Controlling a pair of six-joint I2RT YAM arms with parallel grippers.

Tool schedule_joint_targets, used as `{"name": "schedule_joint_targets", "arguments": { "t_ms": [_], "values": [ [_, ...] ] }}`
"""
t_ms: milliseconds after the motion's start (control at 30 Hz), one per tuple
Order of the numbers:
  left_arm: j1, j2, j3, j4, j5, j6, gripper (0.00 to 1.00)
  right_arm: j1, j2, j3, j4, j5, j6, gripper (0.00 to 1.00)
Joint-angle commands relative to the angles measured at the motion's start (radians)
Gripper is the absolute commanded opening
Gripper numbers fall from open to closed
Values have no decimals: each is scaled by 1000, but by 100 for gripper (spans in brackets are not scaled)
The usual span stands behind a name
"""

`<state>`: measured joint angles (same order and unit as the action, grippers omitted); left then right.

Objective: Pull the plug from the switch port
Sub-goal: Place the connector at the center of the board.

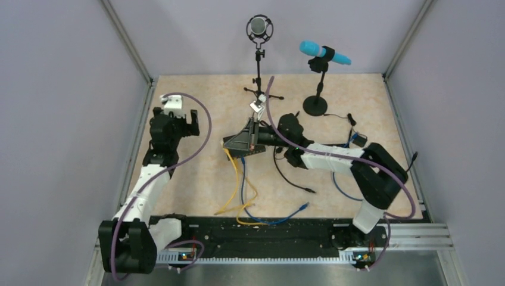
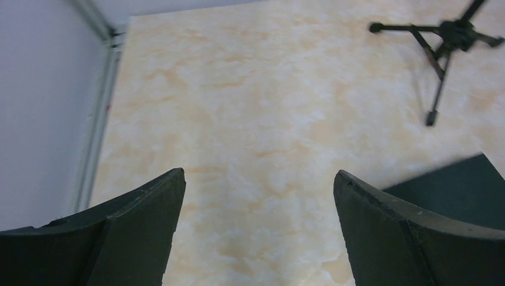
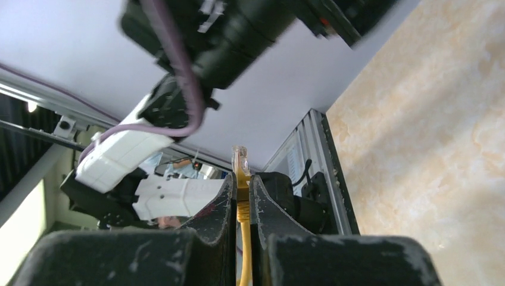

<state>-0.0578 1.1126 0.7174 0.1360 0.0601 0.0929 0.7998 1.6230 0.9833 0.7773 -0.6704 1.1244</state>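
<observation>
My right gripper (image 3: 240, 179) is shut on the yellow cable just behind its clear plug (image 3: 240, 159). The plug sticks out past the fingertips into free air and sits in no socket. In the top view the right gripper (image 1: 231, 143) reaches left across the flat black switch box (image 1: 245, 149) at the table's middle. The box's port edge is too small to make out. The yellow cable (image 1: 236, 179) hangs from the gripper toward the near edge. My left gripper (image 2: 259, 179) is open and holds nothing. It hovers over bare table at the left (image 1: 178, 122).
A blue cable (image 1: 280, 215) and a black cable (image 1: 293, 179) trail over the table in front of the box. A tripod microphone stand (image 1: 259, 59) and a round-based stand with a cyan microphone (image 1: 321, 56) stand behind. A dark slab (image 2: 458, 190) edges the left wrist view.
</observation>
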Motion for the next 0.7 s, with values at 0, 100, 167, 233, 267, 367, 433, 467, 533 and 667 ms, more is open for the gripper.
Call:
{"name": "schedule_joint_targets", "arguments": {
  "t_ms": [0,100,167,233,267,367,433,467,533,667],
  "values": [
    [51,-125,-35,34,-206,-113,99,71,144,102,237,27,102,0],
    [102,-165,-36,-17,-233,-137,99,93,250,220,230,8,102,0],
    [120,-179,-35,-45,-262,-156,99,92,263,270,217,-4,83,0],
    [140,-195,-34,-65,-283,-174,99,88,209,323,38,2,-39,0],
    [152,-202,-35,-71,-287,-188,99,90,172,347,-70,17,-129,0],
    [177,-209,-31,-72,-294,-222,99,88,70,391,-278,48,-285,0],
    [185,-203,-24,-79,-304,-247,99,84,15,394,-346,50,-334,0],
    [187,-198,-22,-83,-314,-259,99,81,-22,384,-367,59,-355,0],
    [190,-195,-17,-87,-320,-268,99,73,-111,345,-427,104,-409,0],
    [192,-191,-3,-101,-276,-238,99,69,-338,323,-662,313,-578,0]
  ]
}}
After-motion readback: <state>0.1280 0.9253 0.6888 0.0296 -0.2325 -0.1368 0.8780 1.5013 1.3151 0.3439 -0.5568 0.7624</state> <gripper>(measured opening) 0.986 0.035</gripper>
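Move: The middle of the board, where the yellow connector in the right fingers is to go, lies some 20 cm ahead, 13 cm to the right and 26 cm below. The switch sits about 14 cm ahead, 2 cm right, 24 cm down; the blue plug in its front edge is 9 cm ahead and 1 cm right. A loose black plug lies 33 cm ahead, 25 cm right. From the left hand the board's middle is about 4 cm ahead, 31 cm right. The right fingers keep their pinch on the yellow connector. That hand swings some 7 cm left, dipping about 4 cm, then turns back right and climbs steeply, ending about 10 cm higher, farther above the switch, rolled some 20 degrees about the fingers. The empty left hand, wide open, draws away from the switch, 11 cm left and slightly back, turning 30 degrees counter-clockwise. ##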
